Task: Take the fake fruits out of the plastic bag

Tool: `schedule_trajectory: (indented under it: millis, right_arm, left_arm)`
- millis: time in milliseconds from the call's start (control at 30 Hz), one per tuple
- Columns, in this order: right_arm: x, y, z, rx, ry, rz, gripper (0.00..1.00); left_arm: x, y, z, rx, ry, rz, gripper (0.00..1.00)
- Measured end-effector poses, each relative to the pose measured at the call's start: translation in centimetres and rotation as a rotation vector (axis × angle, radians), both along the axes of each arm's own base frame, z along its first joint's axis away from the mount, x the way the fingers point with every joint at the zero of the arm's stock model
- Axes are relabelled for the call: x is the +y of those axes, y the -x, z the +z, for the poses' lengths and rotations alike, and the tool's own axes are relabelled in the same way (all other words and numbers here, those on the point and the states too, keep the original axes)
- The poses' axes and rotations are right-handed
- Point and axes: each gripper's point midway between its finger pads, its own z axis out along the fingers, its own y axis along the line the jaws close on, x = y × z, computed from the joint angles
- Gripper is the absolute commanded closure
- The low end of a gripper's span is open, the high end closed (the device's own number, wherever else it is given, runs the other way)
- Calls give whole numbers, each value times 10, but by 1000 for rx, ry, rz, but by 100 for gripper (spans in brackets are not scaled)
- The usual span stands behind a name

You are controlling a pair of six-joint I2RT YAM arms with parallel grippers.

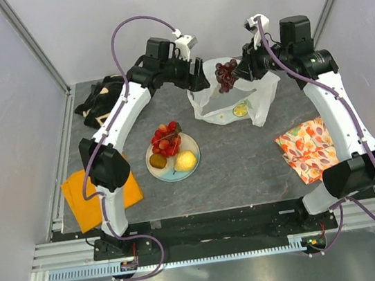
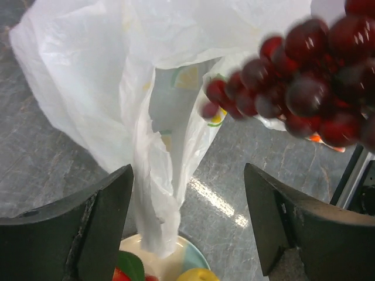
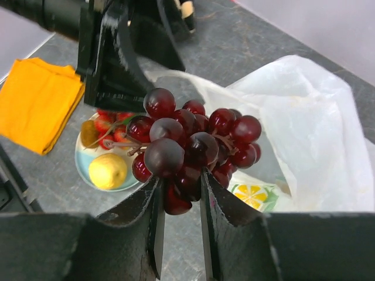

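My right gripper (image 3: 180, 193) is shut on the dark purple grape bunch (image 3: 193, 140) and holds it in the air above the mouth of the white plastic bag (image 1: 265, 94). A green-yellow citrus slice (image 1: 240, 110) is printed on the bag. My left gripper (image 2: 187, 216) stands open just left of the bag, with a twisted bag handle (image 2: 155, 205) hanging between its fingers and touching neither. The red berry cluster (image 1: 165, 137), brown piece (image 1: 157, 161) and yellow lemon (image 1: 185, 160) lie on the plate (image 1: 172, 177).
A folded orange cloth (image 1: 83, 190) lies at the front left. A fruit-patterned cloth (image 1: 309, 148) lies at the right. A black bag (image 1: 101, 100) sits at the back left. Grey walls enclose the table on three sides.
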Motion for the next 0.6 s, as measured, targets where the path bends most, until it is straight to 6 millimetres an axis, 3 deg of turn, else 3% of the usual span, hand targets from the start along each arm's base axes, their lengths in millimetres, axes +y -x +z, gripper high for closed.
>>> schedule_trajectory:
  millis: [200, 367, 600]
  right_arm:
    - [13, 24, 6, -1, -14, 60, 68]
    - [34, 46, 15, -11, -40, 149, 68]
    - [73, 83, -14, 75, -35, 291, 69]
  left_arm:
    - [34, 5, 19, -34, -20, 65, 16]
    - [70, 29, 55, -123, -36, 111, 16]
    - [91, 49, 90, -245, -56, 131, 16]
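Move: The right hand already holds the grapes; the plate they go to lies about 20 cm to its left, 13 cm back and 31 cm below. On the plate, the strawberries sit some 21 cm left and 6 cm back of the hand, the yellow fruit 16 cm left and 14 cm back. The bag is beneath, about 5 cm ahead and 2 cm right. From the left hand the plate is roughly 18 cm back, 9 cm left and 22 cm down. Right hand carries the pinched grapes some 11 cm back-left towards the plate while the open left retreats up-left. ##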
